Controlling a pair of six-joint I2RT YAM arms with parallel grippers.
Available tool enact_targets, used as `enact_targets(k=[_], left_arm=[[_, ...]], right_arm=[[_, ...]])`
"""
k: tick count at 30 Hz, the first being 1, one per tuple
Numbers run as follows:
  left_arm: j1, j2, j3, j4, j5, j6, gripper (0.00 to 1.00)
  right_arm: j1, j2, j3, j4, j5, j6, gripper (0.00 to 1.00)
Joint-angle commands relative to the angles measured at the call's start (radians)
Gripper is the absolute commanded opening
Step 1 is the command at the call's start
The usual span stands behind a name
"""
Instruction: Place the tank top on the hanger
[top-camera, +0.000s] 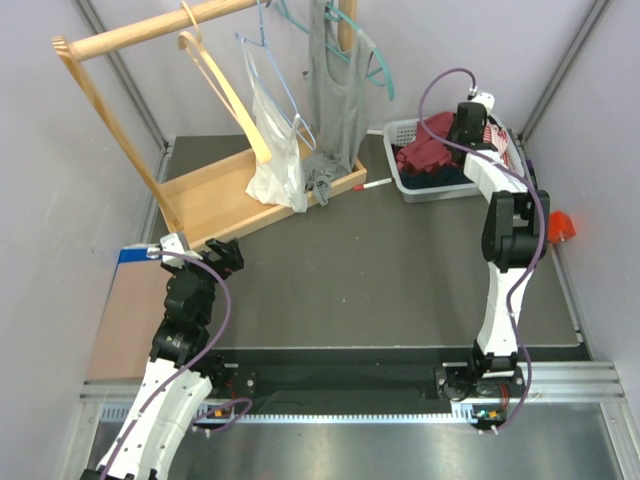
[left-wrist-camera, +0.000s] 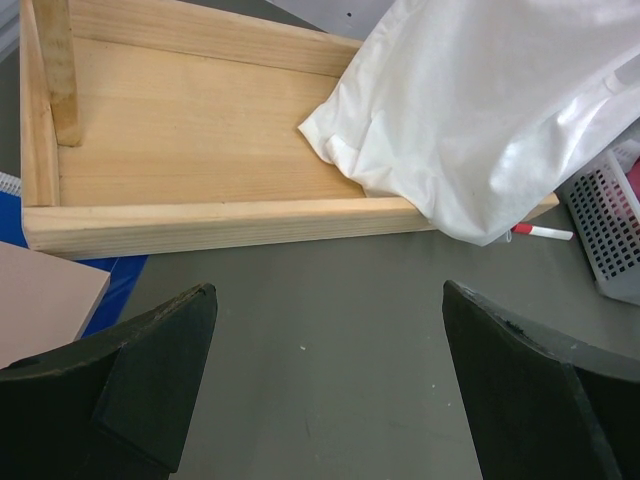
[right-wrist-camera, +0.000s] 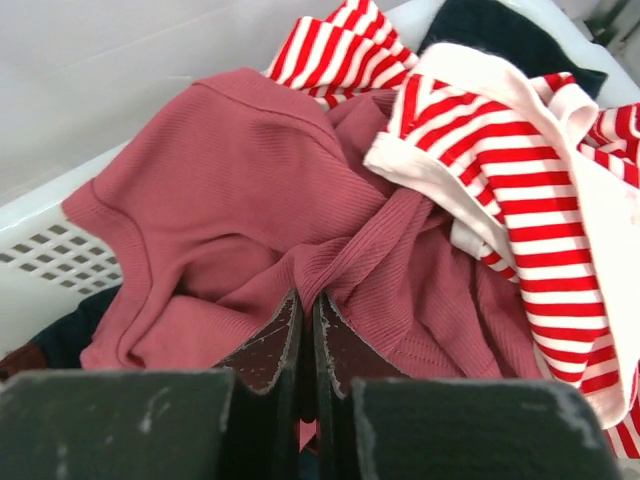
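The maroon tank top (right-wrist-camera: 230, 180) lies crumpled in a white basket (top-camera: 398, 130) at the back right; it also shows in the top view (top-camera: 425, 155). My right gripper (right-wrist-camera: 308, 297) is shut, its tips pinching a fold of the tank top inside the basket; in the top view it (top-camera: 468, 125) is over the basket. The tan wooden hanger (top-camera: 225, 95) hangs on the wooden rack's rail at the back left. My left gripper (left-wrist-camera: 330, 300) is open and empty well above the table, in front of the rack's base (left-wrist-camera: 200, 130).
A red-and-white striped garment (right-wrist-camera: 520, 180) lies against the tank top in the basket. A white camisole (top-camera: 275, 150) on a blue wire hanger, and a grey tank top (top-camera: 335, 90) on a teal hanger, hang on the rack. A red-capped marker (top-camera: 372, 185) lies beside the rack base.
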Motion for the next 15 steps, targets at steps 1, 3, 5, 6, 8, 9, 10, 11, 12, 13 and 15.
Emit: enact_targets(k=[1, 3, 5, 6, 8, 9, 10, 11, 12, 13, 15], left_arm=[[-0.004, -0.001, -0.006, 0.067, 0.009, 0.003, 0.99], [-0.004, -0.001, -0.006, 0.067, 0.01, 0.003, 0.99], [-0.004, -0.001, -0.006, 0.065, 0.012, 0.003, 0.99], [-0.004, -0.004, -0.004, 0.065, 0.012, 0.003, 0.99], [-0.004, -0.003, -0.004, 0.064, 0.012, 0.004, 0.99], [-0.004, -0.004, -0.007, 0.064, 0.01, 0.004, 0.99], [-0.004, -0.004, -0.007, 0.064, 0.007, 0.004, 0.99], [-0.004, -0.004, -0.007, 0.061, 0.007, 0.006, 0.99], [-0.004, -0.006, -0.006, 0.061, 0.007, 0.006, 0.99], [-0.004, -0.009, -0.004, 0.059, 0.009, 0.006, 0.99], [-0.004, -0.014, -0.003, 0.056, 0.013, 0.009, 0.99]], right_arm=[[-0.009, -0.11, 0.045, 0.023, -0.073, 0.012, 0.0], [-0.007, -0.158, 0.043, 0.026, -0.104, 0.025, 0.0], [-0.001, -0.215, 0.036, 0.031, -0.127, 0.035, 0.0], [0.0, -0.235, 0.031, 0.035, -0.136, 0.038, 0.0], [0.005, -0.294, 0.011, 0.049, -0.176, 0.043, 0.0], [0.005, -0.319, 0.002, 0.055, -0.191, 0.049, 0.0], [0.008, -0.34, -0.024, 0.063, -0.208, 0.055, 0.0], [0.008, -0.382, -0.033, 0.066, -0.243, 0.069, 0.0], [0.008, -0.402, -0.043, 0.093, -0.263, 0.074, 0.0], [0.01, -0.419, -0.046, 0.097, -0.268, 0.075, 0.0], [0.017, -0.469, -0.047, 0.086, -0.312, 0.083, 0.0]])
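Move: The right hand already pinches a fold of the maroon tank top in the basket; most of the tank top lies some 7 cm to its left and 3 cm below, with the striped shirt about 10 cm to its right and 4 cm ahead, and the basket's middle about 4 cm left and 8 cm below. The empty wooden hanger is roughly 62 cm left, 8 cm back and 23 cm up; from the left hand it is about 28 cm ahead, 5 cm right and 20 cm up. Keeping its shut fingers on the fold of the tank top, the right hand starts slowly and then quickly hoists it about 17 cm, up out of the clothes pile and away from the basket. As it rises it draws back some 4 cm and eases as far to the left, while the wrist tips the fingers up by around 15 degrees and swings a little counter-clockwise. ##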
